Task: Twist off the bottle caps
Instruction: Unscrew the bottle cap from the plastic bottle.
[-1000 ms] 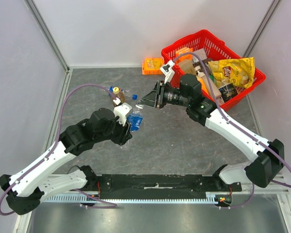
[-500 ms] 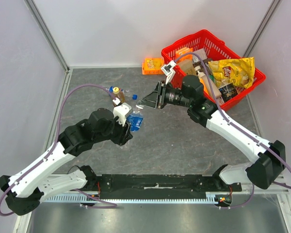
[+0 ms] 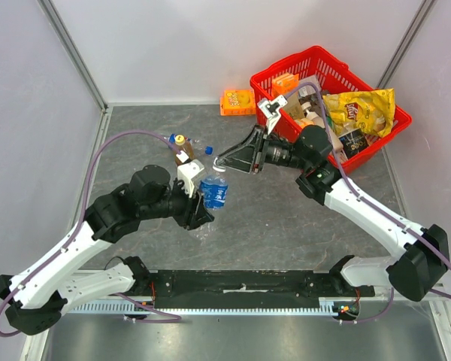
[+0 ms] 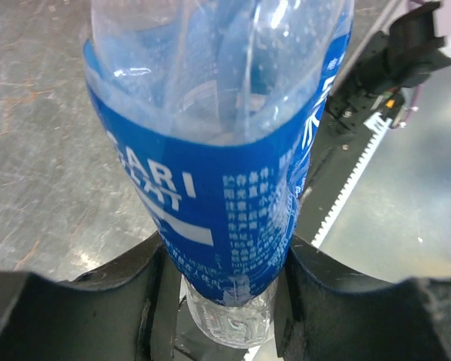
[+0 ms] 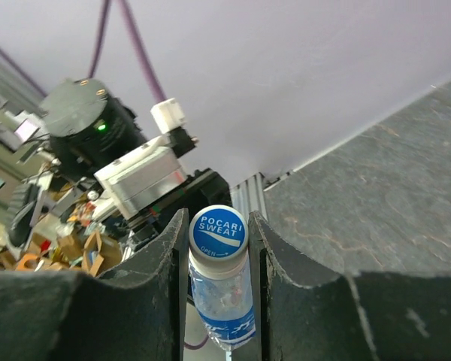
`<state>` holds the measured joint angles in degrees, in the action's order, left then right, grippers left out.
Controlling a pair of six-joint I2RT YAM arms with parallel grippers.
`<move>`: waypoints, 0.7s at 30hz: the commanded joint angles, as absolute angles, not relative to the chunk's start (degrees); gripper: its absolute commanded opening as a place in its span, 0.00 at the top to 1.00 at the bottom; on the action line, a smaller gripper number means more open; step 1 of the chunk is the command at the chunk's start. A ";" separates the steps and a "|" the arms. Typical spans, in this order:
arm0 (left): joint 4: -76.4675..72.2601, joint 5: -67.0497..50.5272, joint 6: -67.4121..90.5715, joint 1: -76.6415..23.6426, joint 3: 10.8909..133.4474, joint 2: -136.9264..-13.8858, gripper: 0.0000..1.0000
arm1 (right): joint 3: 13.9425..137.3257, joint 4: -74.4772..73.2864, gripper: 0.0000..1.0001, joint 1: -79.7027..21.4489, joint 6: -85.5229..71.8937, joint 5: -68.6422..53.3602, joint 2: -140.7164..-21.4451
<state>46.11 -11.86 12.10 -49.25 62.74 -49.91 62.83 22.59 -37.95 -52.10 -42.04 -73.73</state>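
Note:
My left gripper (image 4: 225, 274) is shut on the lower body of a clear bottle (image 4: 210, 150) with a blue label, holding it off the table, neck towards the right arm. In the top view this bottle (image 3: 214, 192) sits at mid-table in my left gripper (image 3: 203, 198). My right gripper (image 5: 218, 226) is shut on its whitish bottle cap (image 5: 218, 232) with a blue top, one finger on each side. My right gripper (image 3: 220, 162) comes in from the right. An amber bottle (image 3: 183, 149) with a yellow cap (image 3: 180, 139) and another clear bottle (image 3: 199, 144) wait behind.
A red basket (image 3: 267, 77) full of snack bags stands at the back right, behind the right arm. An orange box (image 3: 237, 100) lies by the back wall. The black base rail (image 3: 240, 284) runs along the near edge.
The left arm has raised and tipped the bottle towards the right arm. The right wrist has risen and tilted, its fingers now round the cap.

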 commanded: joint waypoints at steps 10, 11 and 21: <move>35.34 -35.23 15.21 -49.40 63.90 -45.35 0.98 | 62.32 39.02 1.00 -38.76 -50.80 -59.93 -67.24; 34.29 -37.25 15.38 -49.48 63.81 -45.09 0.98 | 61.88 40.15 1.00 -38.85 -50.71 -60.46 -66.89; 20.32 -56.50 20.74 -49.48 59.77 -46.40 0.98 | 58.89 60.97 1.00 -38.76 -61.34 -64.51 -65.83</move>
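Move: The right fingers already pinch the white bottle cap, and the plastic bottle's middle hangs about 8 cm below and 5 cm back of them. The left hand grips that bottle low, with the cap some 7 cm ahead, 3 cm right and 12 cm above. From the right hand, the tea bottle stands roughly 12 cm ahead, 11 cm left and 28 cm below. Both hands keep hold and move 10 cm back and up, right twisting counter-clockwise, left some 30 degrees clockwise. ##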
